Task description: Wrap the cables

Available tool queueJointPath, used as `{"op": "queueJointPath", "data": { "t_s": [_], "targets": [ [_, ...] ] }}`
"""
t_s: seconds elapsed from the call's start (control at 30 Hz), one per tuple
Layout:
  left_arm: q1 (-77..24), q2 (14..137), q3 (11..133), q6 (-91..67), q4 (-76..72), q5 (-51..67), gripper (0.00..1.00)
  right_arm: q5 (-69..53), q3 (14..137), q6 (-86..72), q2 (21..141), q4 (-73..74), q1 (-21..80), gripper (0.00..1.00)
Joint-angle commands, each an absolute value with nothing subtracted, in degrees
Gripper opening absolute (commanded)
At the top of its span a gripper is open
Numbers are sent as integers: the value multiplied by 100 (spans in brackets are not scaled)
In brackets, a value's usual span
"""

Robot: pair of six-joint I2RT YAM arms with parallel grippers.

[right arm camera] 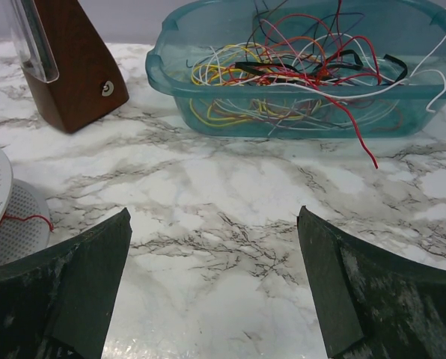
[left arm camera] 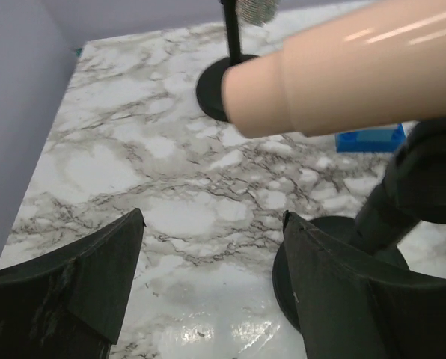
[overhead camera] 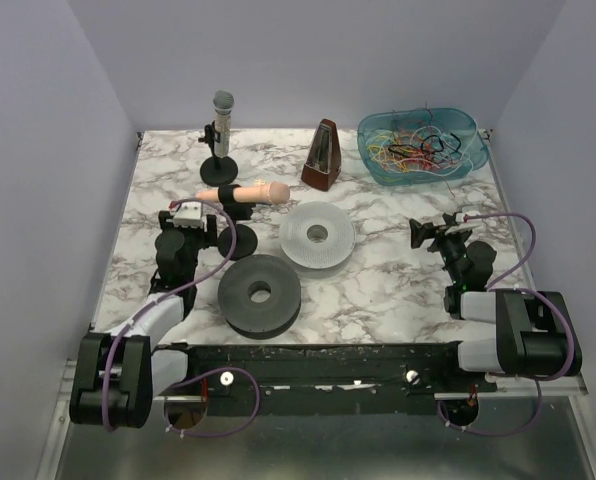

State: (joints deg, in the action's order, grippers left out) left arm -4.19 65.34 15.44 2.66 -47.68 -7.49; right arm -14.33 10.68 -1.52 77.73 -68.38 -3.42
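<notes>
The cables (overhead camera: 415,148) lie as a tangle of yellow, red, white and black wires in a teal tub (overhead camera: 373,160) at the back right. In the right wrist view the cables (right arm camera: 283,71) fill the tub (right arm camera: 298,120), and one red wire (right arm camera: 361,138) hangs over its front wall. My right gripper (overhead camera: 424,232) (right arm camera: 213,212) is open and empty over bare marble, well short of the tub. My left gripper (overhead camera: 190,210) (left arm camera: 212,217) is open and empty, just below the left end of a flesh-coloured cylinder (left arm camera: 343,67).
The cylinder (overhead camera: 246,194) sits on a black stand (left arm camera: 335,228). A white spool (overhead camera: 317,236) with a thin red strand on it (right arm camera: 28,218) and a black spool (overhead camera: 259,293) lie mid-table. A metronome (overhead camera: 323,155) and a microphone on a stand (overhead camera: 221,125) are at the back.
</notes>
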Motion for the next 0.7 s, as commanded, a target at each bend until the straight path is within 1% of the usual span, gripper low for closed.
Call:
{"op": "queueJointPath", "data": {
  "t_s": [0.0,0.03,0.1,0.2,0.37,0.43,0.5,0.67],
  "targets": [
    [-343,6162,2502,1429,-1405,1567,76,-1485,1169,-62,7805,-6873,-343,100],
    [-343,6126,2601,1633,-1006,1965,73,-1477,1169,-62,7805,-6873,-334,100],
    [-343,5969,2567,1696,-975,2398,73,-1485,1160,-62,7805,-6882,-334,100],
    [-343,5924,2382,1617,-1624,2583,73,-1485,1151,-62,7796,-6891,-343,100],
    [-343,5959,2127,1285,-2810,3654,74,-1485,1151,-62,7796,-6908,-334,100],
    [-334,6046,2048,986,-3390,3744,75,-1494,1151,-62,7796,-6917,-334,100],
    [-343,6195,2135,914,-3568,3552,74,-1503,1143,-62,7796,-6917,-334,100],
    [-369,6661,2706,1203,-3069,3428,65,-1503,1143,-62,7805,-6926,-334,100]
  ]
}}
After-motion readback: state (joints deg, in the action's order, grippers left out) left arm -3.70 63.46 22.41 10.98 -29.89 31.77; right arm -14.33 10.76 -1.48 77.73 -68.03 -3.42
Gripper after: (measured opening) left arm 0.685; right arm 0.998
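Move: The black clamp stand is about 11 cm to the left hand's right and 1 cm ahead, its middle some 6 cm lower. The pinkish cylinder it carries lies about 13 cm right, 2 cm ahead and 3 cm above the hand. The dark reel is roughly 16 cm right and 13 cm back, the pale reel 30 cm right and 2 cm ahead, both some 12 cm below. From the right hand, the stand is about 46 cm left and 1 cm ahead. Swing the left gripper some 10 cm to the right towards the clamp stand, easing back about 3 cm at nearly the same height and turning the wrist about 40 degrees clockwise, so the fingertips face the stand's post just below the cylinder. Narrow the open fingers somewhat on the way, but don't shut them. ##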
